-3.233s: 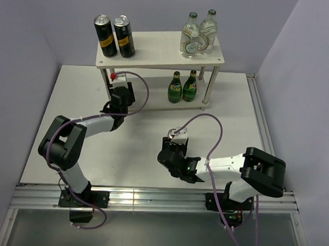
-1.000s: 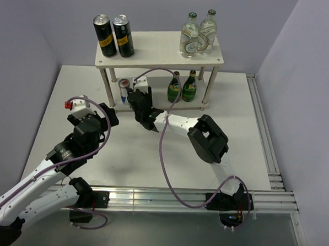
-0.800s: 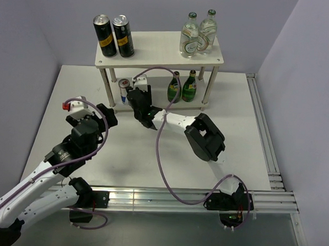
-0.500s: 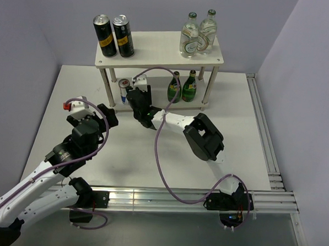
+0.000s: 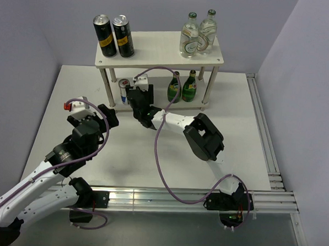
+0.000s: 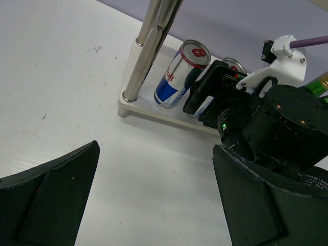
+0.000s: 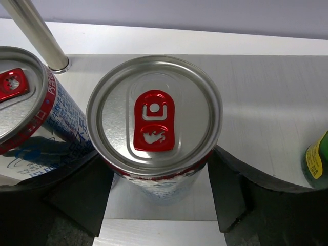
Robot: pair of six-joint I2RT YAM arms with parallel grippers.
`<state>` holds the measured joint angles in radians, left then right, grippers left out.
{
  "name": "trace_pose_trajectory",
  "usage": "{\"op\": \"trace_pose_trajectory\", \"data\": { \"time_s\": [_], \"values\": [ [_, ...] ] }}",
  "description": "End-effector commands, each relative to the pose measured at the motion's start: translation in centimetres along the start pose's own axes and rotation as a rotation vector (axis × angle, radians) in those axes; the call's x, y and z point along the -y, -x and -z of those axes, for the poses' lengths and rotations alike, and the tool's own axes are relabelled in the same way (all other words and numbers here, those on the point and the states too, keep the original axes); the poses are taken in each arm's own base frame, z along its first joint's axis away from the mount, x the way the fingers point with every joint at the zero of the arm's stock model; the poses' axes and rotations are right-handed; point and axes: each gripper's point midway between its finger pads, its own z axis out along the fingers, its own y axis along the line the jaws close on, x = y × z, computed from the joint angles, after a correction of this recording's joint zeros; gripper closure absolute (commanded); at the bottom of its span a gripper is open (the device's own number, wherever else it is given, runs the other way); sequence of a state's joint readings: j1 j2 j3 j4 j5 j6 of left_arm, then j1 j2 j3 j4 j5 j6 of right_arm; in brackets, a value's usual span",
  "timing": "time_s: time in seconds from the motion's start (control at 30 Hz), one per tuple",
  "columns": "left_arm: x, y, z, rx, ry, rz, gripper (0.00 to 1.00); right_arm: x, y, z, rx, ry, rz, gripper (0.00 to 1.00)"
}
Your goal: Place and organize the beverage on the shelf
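Note:
The pale shelf (image 5: 157, 51) carries two black cans (image 5: 114, 36) and two clear bottles (image 5: 198, 34) on top, and two green bottles (image 5: 183, 87) on its lower board. One silver red-topped can (image 5: 124, 88) stands lower left. A second silver can (image 7: 154, 123) stands upright beside it between the fingers of my right gripper (image 7: 159, 171), which is open with a narrow gap on each side. The neighbouring can (image 7: 25, 118) nearly touches the left finger. My left gripper (image 5: 93, 115) hangs open and empty over the table, left of the shelf.
A metal shelf leg (image 7: 36, 36) rises just behind the left can. A green bottle (image 7: 316, 159) stands right of my right gripper. In the left wrist view the first can (image 6: 179, 72) stands next to the right gripper's black body (image 6: 210, 95).
The right gripper's jaws have spread away from the can on the lower board. Earlier the left arm drew back from the shelf and the right arm came up to it.

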<state>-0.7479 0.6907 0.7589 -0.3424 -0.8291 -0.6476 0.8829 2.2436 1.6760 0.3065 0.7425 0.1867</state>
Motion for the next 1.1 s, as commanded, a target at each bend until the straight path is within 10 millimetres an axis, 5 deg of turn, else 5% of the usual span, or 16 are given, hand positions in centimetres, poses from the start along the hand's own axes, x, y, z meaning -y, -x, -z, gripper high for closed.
{"op": "trace_pose_trajectory", "data": {
  "time_s": [0.0, 0.1, 0.23, 0.47, 0.7, 0.73, 0.8, 0.83, 0.87, 0.9, 0.97, 1.0, 1.07],
  "values": [
    [0.1, 0.6, 0.0, 0.021, 0.004, 0.011, 0.01, 0.3, 3.4, 0.6, 0.066, -0.015, -0.080, 0.23],
    [0.1, 0.5, 0.0, 0.019, 0.007, 0.007, 0.01, 0.5, 3.1, 1.0, 0.057, -0.005, -0.084, 0.20],
    [0.0, 0.4, -0.2, 0.016, 0.023, 0.004, 0.01, 0.4, 3.2, 1.9, 0.054, 0.027, -0.093, 0.01],
    [-0.2, 0.5, -0.2, 0.021, 0.038, 0.007, 0.01, 0.9, 3.1, 3.5, 0.052, 0.060, -0.120, 0.00],
    [0.0, -0.1, -0.6, 0.005, 0.048, -0.013, 0.01, 2.2, 2.0, 7.2, 0.038, 0.080, -0.129, 0.00],
    [0.0, -0.6, -0.9, -0.010, 0.056, -0.030, 0.01, 2.3, 3.2, 8.7, 0.051, 0.093, -0.152, 0.00],
    [0.7, -0.6, -1.1, -0.023, 0.046, -0.041, 0.01, 4.3, 1.7, 10.7, 0.031, 0.032, -0.176, 0.00],
    [0.8, -1.2, -1.4, -0.043, 0.056, -0.067, 0.01, 4.9, 3.0, 13.2, 0.043, 0.018, -0.188, 0.00],
    [1.2, -1.4, -1.5, -0.059, 0.047, -0.083, 0.01, 7.2, 2.3, 14.6, 0.052, -0.073, -0.165, 0.00],
    [2.3, -1.4, -1.5, -0.082, 0.005, -0.090, 0.01, 7.9, 4.4, 16.7, 0.085, -0.069, -0.170, 0.00],
    [3.6, -1.7, -1.6, -0.126, -0.029, -0.127, 0.01, 8.5, 3.9, 20.4, 0.075, -0.059, -0.072, 0.00],
    [4.1, -1.8, -1.6, -0.139, -0.053, -0.139, 0.01, 9.7, 6.3, 22.4, 0.104, -0.048, -0.114, 0.00],
    [5.5, -0.9, -1.0, -0.147, -0.104, -0.130, 0.01, 11.5, 6.4, 24.8, 0.074, -0.012, -0.086, 0.00]
  ]
}}
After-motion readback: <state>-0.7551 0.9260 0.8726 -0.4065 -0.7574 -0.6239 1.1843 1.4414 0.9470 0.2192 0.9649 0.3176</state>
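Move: Between the right hand's loosened fingers stands the can just placed on the lower shelf, its middle about 1 cm ahead and 3 cm below. The other can is some 7 cm to the left, about 1 cm ahead; the near green bottle about 15 cm right and the far green bottle 22 cm right, each roughly 2 cm ahead. From the left hand, the placed can lies about 21 cm ahead, 12 cm right and 16 cm lower. Spreading its already part-open fingers to full width around the can, the right hand dips about 2 cm as it eases back, then pulls out of the shelf ever faster, ending some 20 cm back, 9 cm right and 8 cm higher. Late on, the empty, wide-open left hand shifts about 3 cm right and 3 cm down, tipping some 10 degrees downward. ##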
